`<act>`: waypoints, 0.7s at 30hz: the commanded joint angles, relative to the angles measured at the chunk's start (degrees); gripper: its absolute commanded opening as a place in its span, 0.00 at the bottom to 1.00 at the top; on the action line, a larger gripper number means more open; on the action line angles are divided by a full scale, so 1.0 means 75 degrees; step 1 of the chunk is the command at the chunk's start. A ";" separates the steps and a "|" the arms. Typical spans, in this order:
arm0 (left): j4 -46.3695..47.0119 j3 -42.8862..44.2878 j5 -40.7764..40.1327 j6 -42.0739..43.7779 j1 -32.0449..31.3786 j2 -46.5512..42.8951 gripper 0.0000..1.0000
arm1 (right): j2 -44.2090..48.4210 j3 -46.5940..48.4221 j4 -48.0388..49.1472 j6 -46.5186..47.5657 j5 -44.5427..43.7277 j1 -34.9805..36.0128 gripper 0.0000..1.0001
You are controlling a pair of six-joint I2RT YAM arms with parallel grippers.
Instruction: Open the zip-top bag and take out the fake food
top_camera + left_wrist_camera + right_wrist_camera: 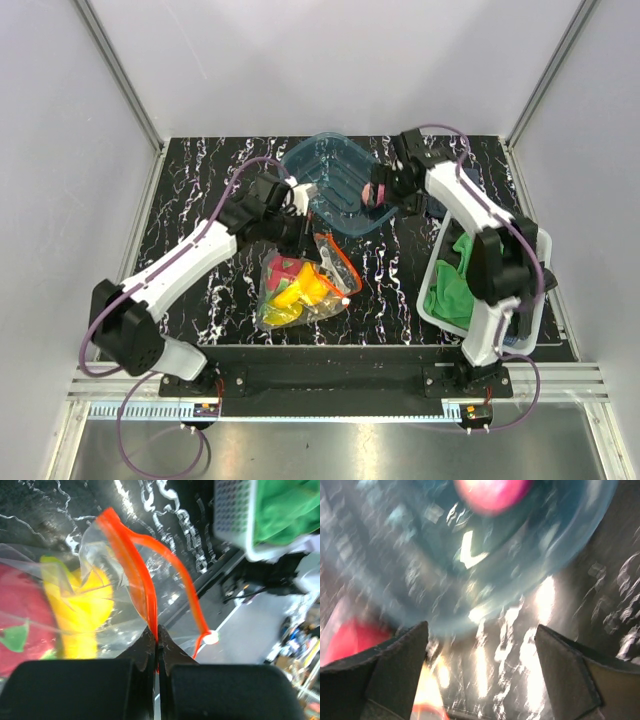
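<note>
The zip-top bag (300, 290) lies in the middle of the table, clear, with an orange zip strip (135, 565) that gapes open. My left gripper (157, 632) is shut on that strip and holds the bag's edge up; in the top view this gripper (306, 243) is at the bag's far end. Fake food shows inside the bag: a yellow banana (82, 605) and a red fruit (20, 615). A pink ball (492, 492) rests in the teal tray (420, 570). Over the tray's right edge my right gripper (480, 650) stands open with nothing between its fingers.
The teal tray (330, 165) sits at the back centre of the table. At the right edge stands a white basket (540, 250) with a green cloth (455, 280) in it. Grey walls close off the table on three sides.
</note>
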State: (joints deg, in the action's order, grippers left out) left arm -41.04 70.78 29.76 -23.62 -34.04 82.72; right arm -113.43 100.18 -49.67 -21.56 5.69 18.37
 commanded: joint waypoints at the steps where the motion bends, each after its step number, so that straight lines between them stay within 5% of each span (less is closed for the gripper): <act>1: 0.1063 -0.0297 0.0017 -0.1034 0.0004 -0.0739 0.00 | 0.2659 -0.1963 0.1216 -0.0406 0.1279 0.0444 0.91; 6: 0.1228 -0.0157 -0.0031 -0.1689 0.0004 -0.0868 0.00 | 0.3720 -0.3407 0.1806 -0.0874 0.2497 0.1112 0.82; 8: 0.1334 -0.0098 -0.0030 -0.1784 -0.0066 -0.0904 0.00 | 0.3920 -0.3920 0.2074 -0.1459 0.3081 0.1381 0.70; 14: 0.1475 -0.0028 -0.0125 -0.2193 -0.0078 -0.0904 0.00 | 0.4413 -0.5586 0.4277 -0.3217 0.3506 0.1863 0.59; 21: 0.1720 -0.0086 -0.0101 -0.2557 -0.0125 -0.0916 0.00 | 0.3828 -0.5670 0.5073 -0.3558 0.3764 0.1956 0.49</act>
State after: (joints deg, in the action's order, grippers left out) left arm -33.34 68.82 28.64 -39.68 -34.61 78.04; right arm -82.91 57.34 -21.67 -43.88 30.41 32.27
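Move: The open mouth of the zip-top bag lies about 17 cm back and 11 cm left of the empty right hand, near its height. The yellow fake food in the bag is some 23 cm back, 20 cm left and 7 cm below. The pink fruit sits roughly 8 cm ahead, in the blue bin, whose middle is about 11 cm ahead and 11 cm left. From the left hand, the mouth's middle is some 7 cm right and 2 cm back. The right hand leaves the bin and sweeps back about 18 cm and left some 11 cm to the bag's mouth, arching up and then dipping, while its fingers tilt about 30 degrees towards the left and narrow from wide open to roughly half. Meanwhile the left hand keeps its pinch on the orange zip edge and draws it up 3 to 4 cm with a slight roll, leaving the mouth open for the right fingers. ##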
